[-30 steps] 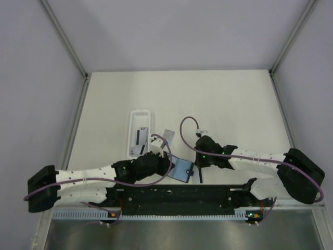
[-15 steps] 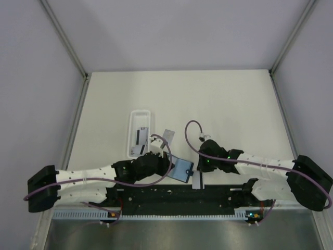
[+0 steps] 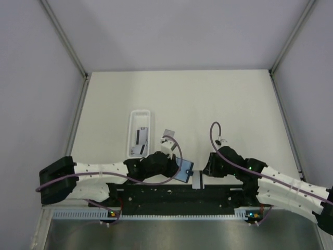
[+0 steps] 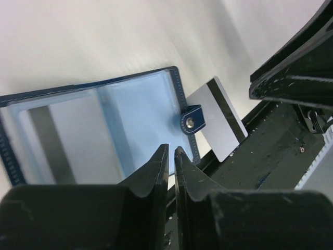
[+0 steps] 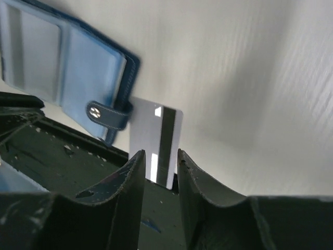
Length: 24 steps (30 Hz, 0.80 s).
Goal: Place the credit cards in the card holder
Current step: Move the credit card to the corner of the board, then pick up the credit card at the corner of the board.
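The card holder (image 3: 183, 170) lies open near the table's front edge, light blue inside (image 4: 130, 109), snap stud tab (image 4: 191, 121) to its right. One of the credit cards sits in its left pocket (image 4: 57, 140). Another credit card (image 3: 197, 180) with a black stripe (image 5: 156, 138) lies flat just right of the holder, its near end over the black base. My right gripper (image 5: 158, 153) stands open, its tips either side of that card's near end without touching it. My left gripper (image 4: 170, 150) is shut to a hairline slit over the holder's near edge; nothing shows pinched.
A long white tray (image 3: 139, 112) with cards in it stands at the back left. A loose card (image 3: 168, 134) lies between the tray and the holder. The black base bar (image 3: 171, 195) runs along the near edge, right in front of the holder.
My right gripper slid the card toward the near edge beside the holder, then rose and began to open. My left arm shifted right, further over the holder.
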Tool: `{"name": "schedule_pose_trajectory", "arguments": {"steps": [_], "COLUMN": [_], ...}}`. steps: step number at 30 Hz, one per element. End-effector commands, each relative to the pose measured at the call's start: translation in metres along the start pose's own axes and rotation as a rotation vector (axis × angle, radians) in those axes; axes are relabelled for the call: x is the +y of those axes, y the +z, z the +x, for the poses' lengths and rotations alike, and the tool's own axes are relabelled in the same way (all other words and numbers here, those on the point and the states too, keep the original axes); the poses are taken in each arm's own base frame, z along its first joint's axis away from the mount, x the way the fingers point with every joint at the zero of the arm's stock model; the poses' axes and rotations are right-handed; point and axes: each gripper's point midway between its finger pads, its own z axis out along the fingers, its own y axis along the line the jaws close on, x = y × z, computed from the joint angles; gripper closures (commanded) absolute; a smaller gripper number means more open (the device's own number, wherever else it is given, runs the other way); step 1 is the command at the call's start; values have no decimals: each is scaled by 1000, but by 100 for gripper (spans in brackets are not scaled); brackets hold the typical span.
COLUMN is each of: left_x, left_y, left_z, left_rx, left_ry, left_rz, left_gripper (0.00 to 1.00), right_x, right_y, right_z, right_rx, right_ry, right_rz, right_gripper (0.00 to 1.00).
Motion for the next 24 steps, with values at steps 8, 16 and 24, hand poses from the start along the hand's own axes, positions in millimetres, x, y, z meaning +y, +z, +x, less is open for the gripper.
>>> {"name": "schedule_pose_trajectory", "arguments": {"steps": [8, 16, 24], "left_x": [-44, -31, -24], "left_y": [48, 62, 67], "left_z": [7, 25, 43], "left_rx": [80, 149, 207], "left_ry": [34, 30, 8], "left_rz": [134, 74, 54], "left_gripper": [84, 84, 86], "right_x": [-13, -25, -21], "right_y": [-9, -2, 9], "right_z": [62, 73, 77], "right_rx": [205, 216, 208], "right_ry": [172, 218, 245], "right_rz": [-61, -48, -101], "right_gripper": [60, 54, 42]}}
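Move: The credit card lies with its near end just over the table's near edge, roughly 4 cm back and 4 cm left of the right hand and about 5 cm below it. The card holder's clasp is some 7 cm left of the right hand, level with it fore and aft. From the left hand the card is about 10 cm right, 4 cm back and 6 cm below, with the clasp about 6 cm right and 1 cm back, 5 cm down. No contact with the card can be seen; the right hand draws back about 6 cm and down about 4 to the card's overhanging near end, opening wider, its wrist tilting until the fingers aim more leftward and less forward. The nearly shut left fingers travel some 6 cm right and 4 or 5 cm down, close to the holder's clasp beside the card. ##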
